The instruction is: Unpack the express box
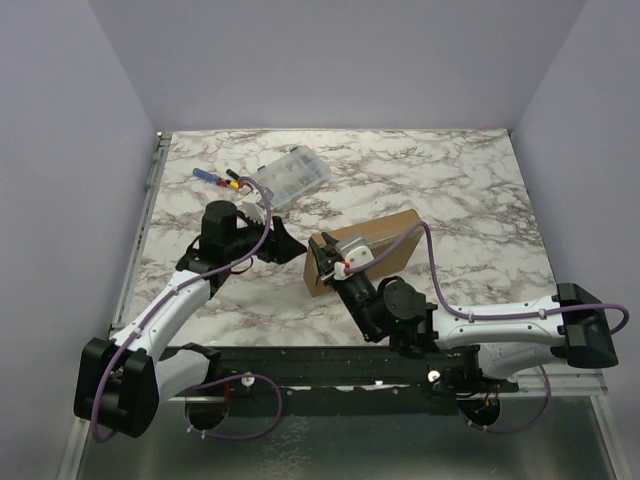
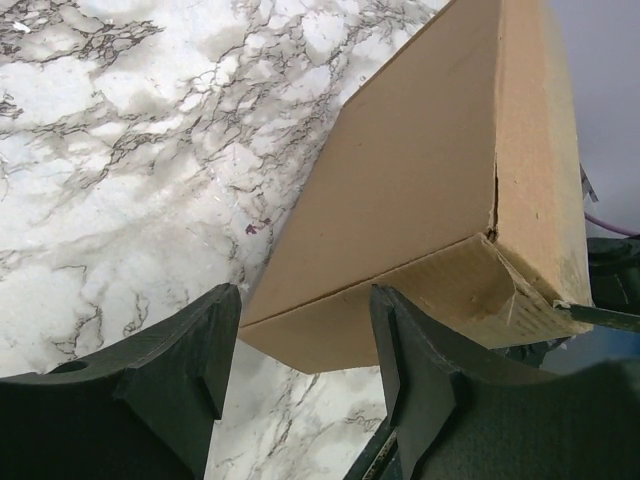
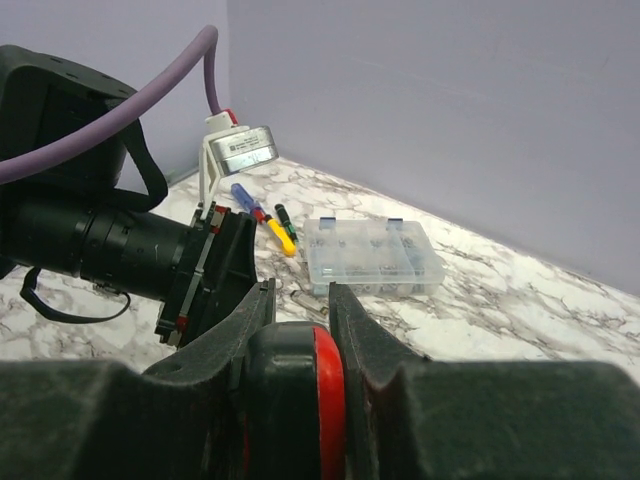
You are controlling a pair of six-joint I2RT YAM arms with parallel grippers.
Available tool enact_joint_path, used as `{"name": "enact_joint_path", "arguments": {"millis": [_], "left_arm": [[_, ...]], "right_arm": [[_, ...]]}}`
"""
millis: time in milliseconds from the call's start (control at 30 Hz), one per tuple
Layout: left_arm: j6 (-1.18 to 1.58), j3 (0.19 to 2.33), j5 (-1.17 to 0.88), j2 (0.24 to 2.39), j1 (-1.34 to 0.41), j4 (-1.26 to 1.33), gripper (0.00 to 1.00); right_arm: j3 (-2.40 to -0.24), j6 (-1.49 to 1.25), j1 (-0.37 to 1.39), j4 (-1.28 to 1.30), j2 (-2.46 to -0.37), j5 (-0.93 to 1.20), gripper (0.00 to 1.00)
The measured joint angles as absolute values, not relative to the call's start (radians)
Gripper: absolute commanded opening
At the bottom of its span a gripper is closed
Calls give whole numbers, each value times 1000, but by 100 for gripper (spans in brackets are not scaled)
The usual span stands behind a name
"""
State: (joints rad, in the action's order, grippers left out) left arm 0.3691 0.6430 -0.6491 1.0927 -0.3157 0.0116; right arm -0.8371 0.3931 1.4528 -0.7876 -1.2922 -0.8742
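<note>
The express box [image 1: 375, 243] is a flat brown cardboard mailer standing closed on its long narrow edge at the middle of the marble table [image 1: 450, 180]. In the left wrist view its near corner [image 2: 420, 200] is raised off the table just ahead of my fingers. My left gripper [image 1: 293, 245] is open and empty at the box's left end, with the box's corner just beyond its tips [image 2: 305, 300]. My right gripper [image 1: 328, 258] is over the box's left front corner, shut [image 3: 300, 292] on a black and red tool [image 3: 305, 390]. The box is out of the right wrist view.
A clear plastic compartment case [image 1: 290, 175] lies behind the left gripper and also shows in the right wrist view [image 3: 372, 255]. Small screwdrivers with blue and yellow handles [image 1: 218, 178] lie left of it. Purple-grey walls close in the table's back and sides.
</note>
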Motion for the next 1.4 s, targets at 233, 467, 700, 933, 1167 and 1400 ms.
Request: {"name": "enact_joint_path", "arguments": {"millis": [233, 467, 700, 933, 1167, 1400], "left_arm": [[377, 638, -638, 1087, -316, 12, 69], [520, 607, -615, 1058, -316, 31, 76], [692, 485, -588, 1010, -333, 134, 79], [715, 517, -508, 1000, -360, 61, 81], [607, 775, -407, 957, -339, -124, 84], [616, 762, -463, 1020, -339, -101, 84]], "right_arm": [[-837, 390, 1441, -786, -1302, -874, 1], [-837, 385, 1438, -781, -1336, -874, 1], [-857, 385, 1438, -768, -1342, -874, 1], [-868, 386, 1436, -770, -1346, -874, 1], [-865, 382, 1436, -769, -1346, -875, 1], [-867, 383, 1436, -730, -1305, -897, 1]]}}
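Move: The express box lies with its middle about 14 cm to the left gripper's right, 3 cm ahead and some 8 cm below; its near end is just off the fingertips. The clear plastic case lies about 23 cm ahead of this gripper and 3 cm left, 15 cm below. From the right gripper, which already holds the knife, the box's middle is about 10 cm right, 9 cm ahead and 24 cm below. Bring the left gripper back and down about 2 cm by the box's left end while spreading the fingers from part-open to nearly wide, then lift it away some 9 cm with a little forward reach, easing down 2 cm at the finish. Turn the wrist about 15 degrees counter-clockwise. Keep the knife gripped in the right hand, over the box's left end. ##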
